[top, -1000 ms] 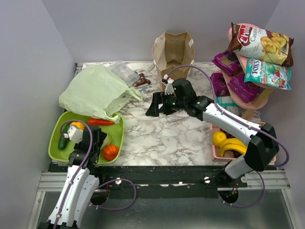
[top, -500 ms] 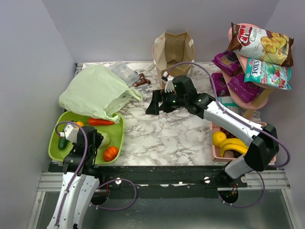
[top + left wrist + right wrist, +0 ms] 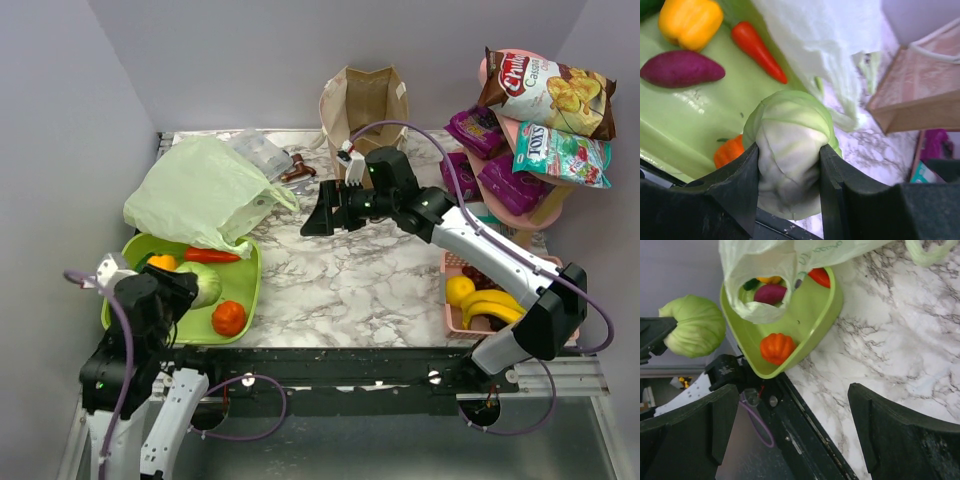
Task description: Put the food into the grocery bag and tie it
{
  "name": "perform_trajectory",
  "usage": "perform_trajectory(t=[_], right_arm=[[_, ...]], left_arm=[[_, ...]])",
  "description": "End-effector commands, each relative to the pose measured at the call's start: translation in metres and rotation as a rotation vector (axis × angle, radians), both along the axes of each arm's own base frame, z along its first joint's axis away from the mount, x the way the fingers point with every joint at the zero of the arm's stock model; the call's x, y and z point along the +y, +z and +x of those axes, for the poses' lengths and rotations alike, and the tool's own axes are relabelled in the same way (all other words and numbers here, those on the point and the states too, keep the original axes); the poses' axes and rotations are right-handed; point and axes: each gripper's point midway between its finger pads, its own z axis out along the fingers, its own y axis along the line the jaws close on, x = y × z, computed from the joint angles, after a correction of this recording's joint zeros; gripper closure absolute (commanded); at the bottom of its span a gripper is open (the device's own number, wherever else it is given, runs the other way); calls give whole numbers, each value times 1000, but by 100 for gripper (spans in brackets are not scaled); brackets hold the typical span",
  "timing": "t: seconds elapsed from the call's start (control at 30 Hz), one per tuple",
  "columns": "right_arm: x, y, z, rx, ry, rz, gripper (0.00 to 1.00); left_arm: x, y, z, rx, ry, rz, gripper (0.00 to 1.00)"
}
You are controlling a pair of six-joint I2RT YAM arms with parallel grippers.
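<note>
My left gripper (image 3: 789, 152) is shut on the pale green cabbage (image 3: 790, 135), held above the green tray (image 3: 670, 120); from above, the cabbage (image 3: 205, 283) hangs over the tray's near half. On the tray lie an orange fruit (image 3: 229, 318), a yellow pepper (image 3: 690, 20), a red pepper (image 3: 757, 47) and a purple sweet potato (image 3: 682, 70). The pale green grocery bag (image 3: 200, 190) lies crumpled behind the tray, its mouth draped over the far rim. My right gripper (image 3: 315, 215) hovers open over the marble, right of the bag, holding nothing. Bananas (image 3: 488, 305) lie at the right.
A brown paper bag (image 3: 365, 105) stands upright at the back centre. A pink rack of snack packets (image 3: 530, 130) fills the right side, above a pink tray (image 3: 452, 318) holding the bananas and a yellow fruit. Clear wrapping (image 3: 262, 152) lies behind the grocery bag.
My left gripper closed on the cabbage and lifted it off the tray, the arm rising mostly straight up. My right gripper drifted slightly left and away, still open.
</note>
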Motion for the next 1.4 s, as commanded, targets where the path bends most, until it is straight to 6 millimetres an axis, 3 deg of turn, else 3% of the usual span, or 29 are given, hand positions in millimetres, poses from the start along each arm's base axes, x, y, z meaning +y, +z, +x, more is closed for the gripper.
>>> perform_trajectory(t=[0.0, 0.13, 0.23, 0.37, 0.53, 0.8, 1.03, 1.37], right_arm=[[6, 66, -22, -7, 72, 138, 0], [9, 103, -21, -2, 50, 222, 0], [13, 125, -23, 34, 22, 316, 0], [19, 145, -29, 91, 22, 476, 0], [22, 139, -19, 141, -38, 490, 0], [25, 116, -7, 250, -131, 492, 0], [37, 132, -7, 280, -70, 594, 0], [49, 152, 3, 283, -43, 667, 0]], left_arm=[[-5, 61, -28, -89, -101, 33, 71], [-17, 116, -32, -217, -185, 35, 71], [-38, 141, -20, -343, -300, 14, 71], [-71, 158, -2, -487, -443, -78, 73], [-97, 177, 24, -598, -524, -218, 74], [-107, 199, 52, -698, -529, -329, 74], [-116, 203, 78, -708, -535, -396, 76], [-130, 217, 91, -733, -541, -465, 76]])
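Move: I still hold the cabbage in my left fingers, over the green tray. My open right gripper, where the cabbage is going, is about 12 cm ahead of that hand, some 25 cm to its right and roughly level. The orange pumpkin lies 4 cm to the left hand's right and 18 cm below, the pale plastic bag about 22 cm ahead, 3 cm left and 16 cm below. From my right hand, the cabbage is 10 cm back and 25 cm left, slightly lower; the brown paper bag stands 14 cm ahead, 9 cm right. Keeping my grip on the cabbage, I lift my left hand about 13 cm, drawing back slightly, then swing right and forward towards my right gripper, rising further while the fingers tip up and turn clockwise some 30 degrees. My right hand also rises roughly 13 cm and edges left, its wide-open fingers tilting up from their downward slant; the jaws end close beside the cabbage, without closing. ##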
